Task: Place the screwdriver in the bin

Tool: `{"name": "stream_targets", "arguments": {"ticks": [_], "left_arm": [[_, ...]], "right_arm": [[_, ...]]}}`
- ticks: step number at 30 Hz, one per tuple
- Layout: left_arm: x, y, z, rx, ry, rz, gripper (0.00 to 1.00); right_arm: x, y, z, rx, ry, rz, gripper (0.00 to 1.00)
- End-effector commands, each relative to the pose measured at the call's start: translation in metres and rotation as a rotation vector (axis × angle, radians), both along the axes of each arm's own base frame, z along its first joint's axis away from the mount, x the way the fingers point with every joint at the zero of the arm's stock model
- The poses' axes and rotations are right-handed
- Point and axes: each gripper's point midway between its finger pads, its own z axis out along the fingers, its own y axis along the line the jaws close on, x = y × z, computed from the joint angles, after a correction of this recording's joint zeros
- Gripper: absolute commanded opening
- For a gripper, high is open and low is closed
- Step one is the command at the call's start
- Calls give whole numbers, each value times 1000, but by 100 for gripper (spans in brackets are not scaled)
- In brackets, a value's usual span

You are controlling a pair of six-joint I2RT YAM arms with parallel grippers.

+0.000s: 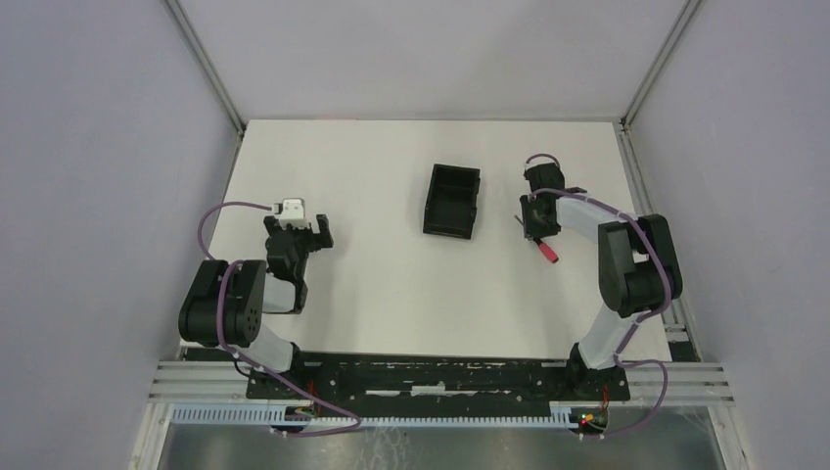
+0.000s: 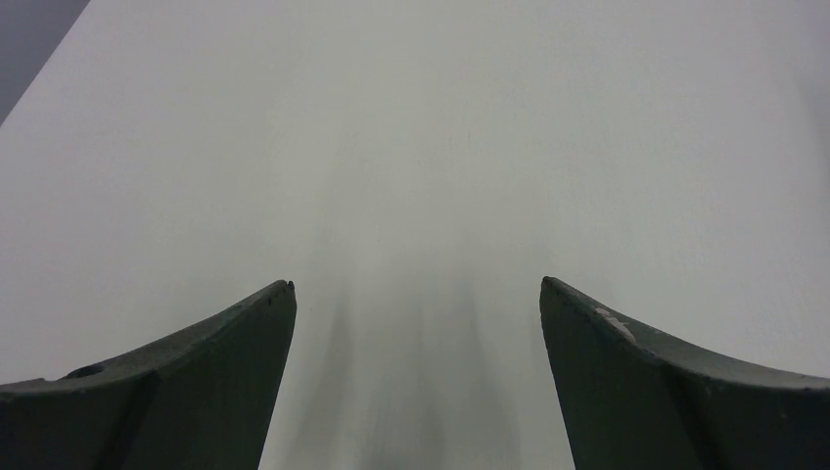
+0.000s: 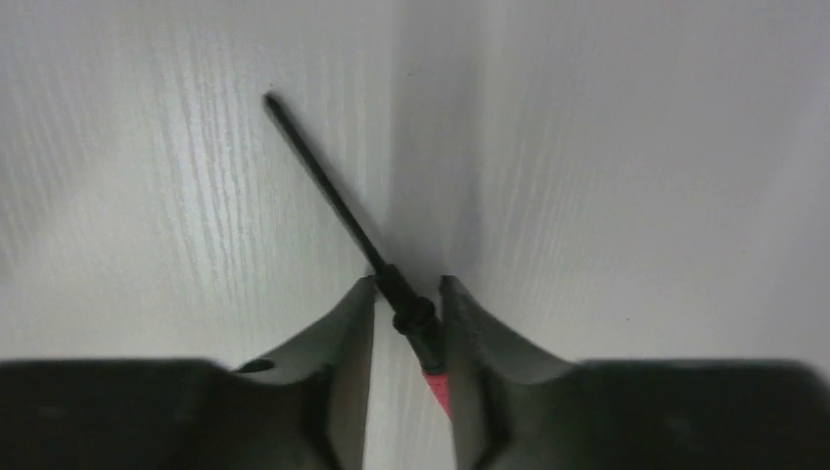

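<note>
The screwdriver (image 1: 546, 252) lies on the white table right of the black bin (image 1: 452, 201), its red handle pointing toward the near edge. My right gripper (image 1: 536, 231) is down over it. In the right wrist view the thin dark shaft (image 3: 328, 186) runs up and left, and the black collar and red handle top sit between the narrowed fingers of the right gripper (image 3: 407, 284). The collar rests against the right finger (image 3: 465, 323). A strip of table shows between it and the left finger. My left gripper (image 1: 315, 233) (image 2: 416, 289) hovers wide open over bare table, far left of the bin.
The right table edge and its metal rail (image 1: 641, 186) run close beside my right arm. The bin stands a gripper's width left of the right gripper, with its low front facing the arms.
</note>
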Motion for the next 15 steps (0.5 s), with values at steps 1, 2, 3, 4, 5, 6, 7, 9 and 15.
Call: {"name": "stream_targets", "arguments": {"ticks": [1, 2, 3, 4, 5, 6, 7, 9, 15], "left_arm": [[5, -2, 15, -34, -49, -3, 100], [5, -2, 15, -34, -49, -2, 100], [5, -2, 15, -34, -49, -2, 100], [5, -2, 15, -34, -49, -2, 100], [5, -2, 15, -34, -49, -2, 100], [5, -2, 14, -34, -48, -2, 100], [5, -2, 15, -34, -49, -2, 100], [5, -2, 14, -34, -48, -3, 100], [5, -2, 15, -34, -49, -2, 100]], "right_arm": [[-23, 0, -29, 88, 84, -12, 27], [-21, 0, -25, 99, 79, -13, 20], [-17, 1, -20, 110, 72, -9, 10], [-13, 3, -11, 122, 60, -1, 1], [-7, 5, -2, 133, 43, 11, 0], [-3, 8, 8, 144, 30, 23, 0], [4, 10, 22, 152, 7, 37, 0], [14, 12, 52, 152, -30, 61, 0], [34, 6, 141, 108, -99, 77, 0]]}}
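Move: The screwdriver lies between the right hand's half-closed fingers. Its middle, near the collar, is about 1 cm back from the hand point, 0 cm to the side and 1 cm below, with the tip slanting ahead-left. The bin stands roughly 17 cm to the right hand's left and 7 cm farther out, its middle about 1 cm higher. From the idle left hand the screwdriver is some 47 cm to the right, 2 cm back and 7 cm below. The right hand stays low over the screwdriver while its fingers close from half open to nearly shut, pinching it at the collar where shaft meets handle, as the wrist rolls only some 5 degrees, left side rising. With the grip made, the hand lifts about 6 cm, picking up speed and going some 2 cm forward as it climbs, fingers staying shut and pointing mostly down. ##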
